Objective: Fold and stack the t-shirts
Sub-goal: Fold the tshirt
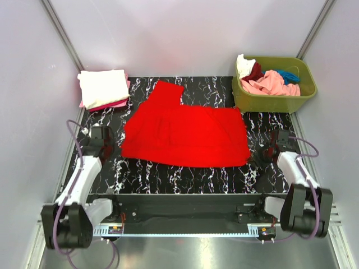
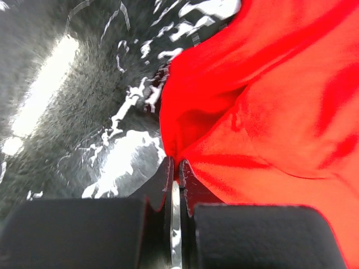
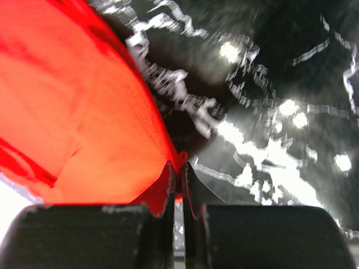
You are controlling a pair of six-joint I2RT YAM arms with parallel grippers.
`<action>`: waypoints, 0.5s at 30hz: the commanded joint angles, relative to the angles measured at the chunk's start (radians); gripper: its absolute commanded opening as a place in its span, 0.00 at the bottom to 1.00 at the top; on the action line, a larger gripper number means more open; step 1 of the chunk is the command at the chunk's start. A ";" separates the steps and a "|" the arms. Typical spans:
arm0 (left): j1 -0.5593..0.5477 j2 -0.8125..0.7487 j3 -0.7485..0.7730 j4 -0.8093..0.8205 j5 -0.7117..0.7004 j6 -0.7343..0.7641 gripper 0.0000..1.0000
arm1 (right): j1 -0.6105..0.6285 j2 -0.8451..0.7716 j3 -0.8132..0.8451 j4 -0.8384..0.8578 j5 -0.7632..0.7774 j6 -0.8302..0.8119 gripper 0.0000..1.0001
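A bright red t-shirt (image 1: 185, 131) lies spread across the middle of the black marbled table (image 1: 168, 176), one sleeve pointing to the back. My left gripper (image 1: 116, 147) sits at its near left corner. In the left wrist view that gripper (image 2: 175, 167) is shut on a pinch of the red cloth (image 2: 263, 106). My right gripper (image 1: 259, 152) is at the near right corner. The right wrist view shows it (image 3: 180, 167) shut on the shirt's edge (image 3: 73, 112), with red cloth between the tips.
A folded cream-white t-shirt (image 1: 102, 87) lies on a pink one (image 1: 115, 103) at the back left. An olive-green bin (image 1: 275, 103) at the back right holds crumpled pink (image 1: 269, 84), teal (image 1: 289, 75), dark red (image 1: 256, 72) and white (image 1: 244, 66) shirts. Grey walls enclose the table.
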 commanded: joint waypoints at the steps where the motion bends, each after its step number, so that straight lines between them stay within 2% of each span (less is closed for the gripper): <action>1: 0.004 -0.104 0.091 -0.119 -0.010 -0.003 0.00 | -0.004 -0.103 0.073 -0.134 0.024 -0.003 0.00; 7: 0.005 -0.223 0.129 -0.265 0.045 -0.040 0.01 | -0.005 -0.210 0.104 -0.288 0.058 0.003 0.00; 12: 0.004 -0.312 0.141 -0.392 0.117 -0.057 0.02 | -0.007 -0.286 0.095 -0.354 0.067 0.005 0.00; 15: 0.005 -0.395 0.154 -0.468 0.111 -0.051 0.03 | -0.007 -0.318 0.091 -0.389 0.061 0.008 0.00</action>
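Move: The left gripper already pinches the shirt's near left corner about 5 cm above the table; the table's near edge is some 18 cm straight back of it. The shirt's middle is about 7 cm ahead and 28 cm right, the white stack 27 cm ahead and 7 cm left. The right gripper holds the near right corner, with the table edge about 16 cm straight back, the shirt's middle 10 cm ahead and 29 cm left, and the green bin some 32 cm ahead and 9 cm right. Keep both grippers shut on the near corners of the red shirt and lift them together, roughly 5 cm straight up; as the rise eases off, draw both back towards the table's near edge, the left by about 6 cm with a slight drift outward to its left, the right by about 4 cm. Hardly turn the wrists. ##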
